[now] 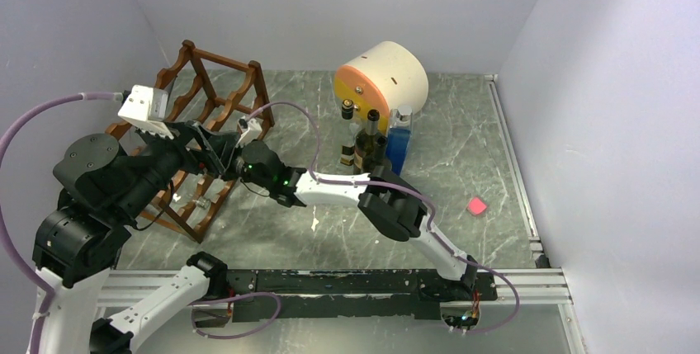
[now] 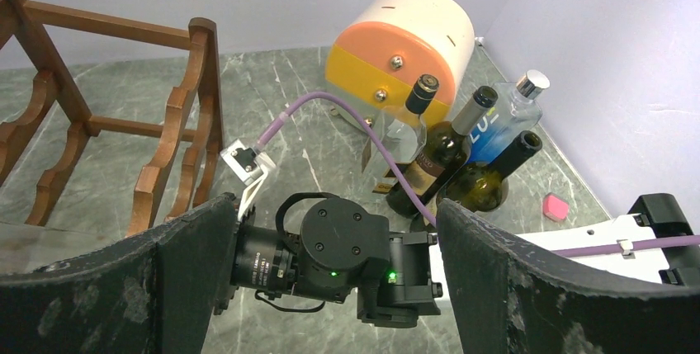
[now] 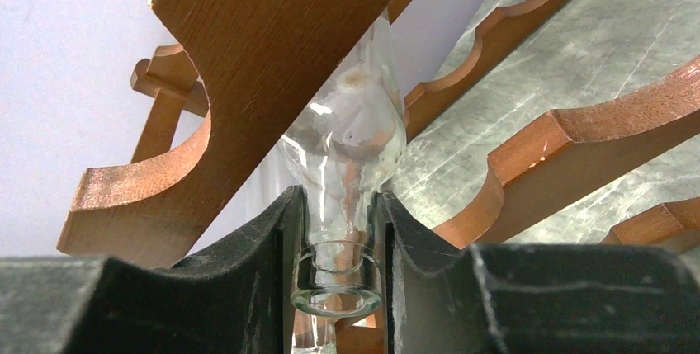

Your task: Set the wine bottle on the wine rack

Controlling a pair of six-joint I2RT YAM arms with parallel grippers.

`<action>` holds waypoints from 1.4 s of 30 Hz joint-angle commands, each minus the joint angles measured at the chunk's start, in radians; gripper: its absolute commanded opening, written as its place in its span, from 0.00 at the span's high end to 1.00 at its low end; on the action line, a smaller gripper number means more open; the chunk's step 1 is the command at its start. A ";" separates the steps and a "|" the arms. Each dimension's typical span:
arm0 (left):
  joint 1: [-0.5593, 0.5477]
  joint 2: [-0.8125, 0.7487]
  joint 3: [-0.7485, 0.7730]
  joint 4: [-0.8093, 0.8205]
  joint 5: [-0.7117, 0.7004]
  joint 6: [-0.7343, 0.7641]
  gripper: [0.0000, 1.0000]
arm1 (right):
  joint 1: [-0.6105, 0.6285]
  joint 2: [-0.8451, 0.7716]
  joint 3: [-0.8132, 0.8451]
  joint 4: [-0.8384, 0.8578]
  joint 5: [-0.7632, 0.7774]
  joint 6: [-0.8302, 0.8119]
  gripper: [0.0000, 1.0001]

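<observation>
The reddish-brown wooden wine rack (image 1: 216,105) stands at the left rear of the table and also shows in the left wrist view (image 2: 177,135). My right gripper (image 3: 338,205) is shut on the neck of a clear glass wine bottle (image 3: 347,135). The bottle's body reaches in between the rack's scalloped rails (image 3: 248,32). In the top view my right gripper (image 1: 221,164) is at the rack's front face, and the bottle is mostly hidden there. My left gripper (image 2: 334,214) is open and empty and hovers above the right arm's wrist (image 2: 338,247), just in front of the rack.
Several upright bottles stand at the back centre: dark ones (image 1: 370,143) and a blue one (image 1: 399,143). A large cream and orange cylinder (image 1: 384,77) lies behind them. A small pink block (image 1: 476,205) lies at the right. Walls close in the left, back and right.
</observation>
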 commanded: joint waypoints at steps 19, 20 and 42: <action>-0.006 -0.015 -0.017 0.011 -0.020 0.017 0.05 | 0.013 -0.037 -0.025 -0.034 0.128 -0.046 0.39; -0.006 -0.015 -0.017 0.008 -0.022 0.017 0.05 | 0.013 -0.041 -0.025 -0.038 0.133 -0.056 0.37; -0.005 0.015 0.086 -0.061 -0.053 0.059 0.05 | 0.010 -0.171 -0.105 -0.004 0.196 -0.420 0.20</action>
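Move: The right hand still holds the clear wine bottle by its neck on the rack; the bottle's middle lies about 5 cm ahead and 11 cm to its left, near enough at hand height. A second clear bottle already racked lies some 5 cm back and 10 cm to the hand's left, at much the same height. From the idle left hand, the held bottle's middle is roughly 12 cm ahead, 22 cm left and 25 cm below. The right hand opens, frees the wine bottle's neck, eases 3 cm right and forward, rolling some 20 degrees. ##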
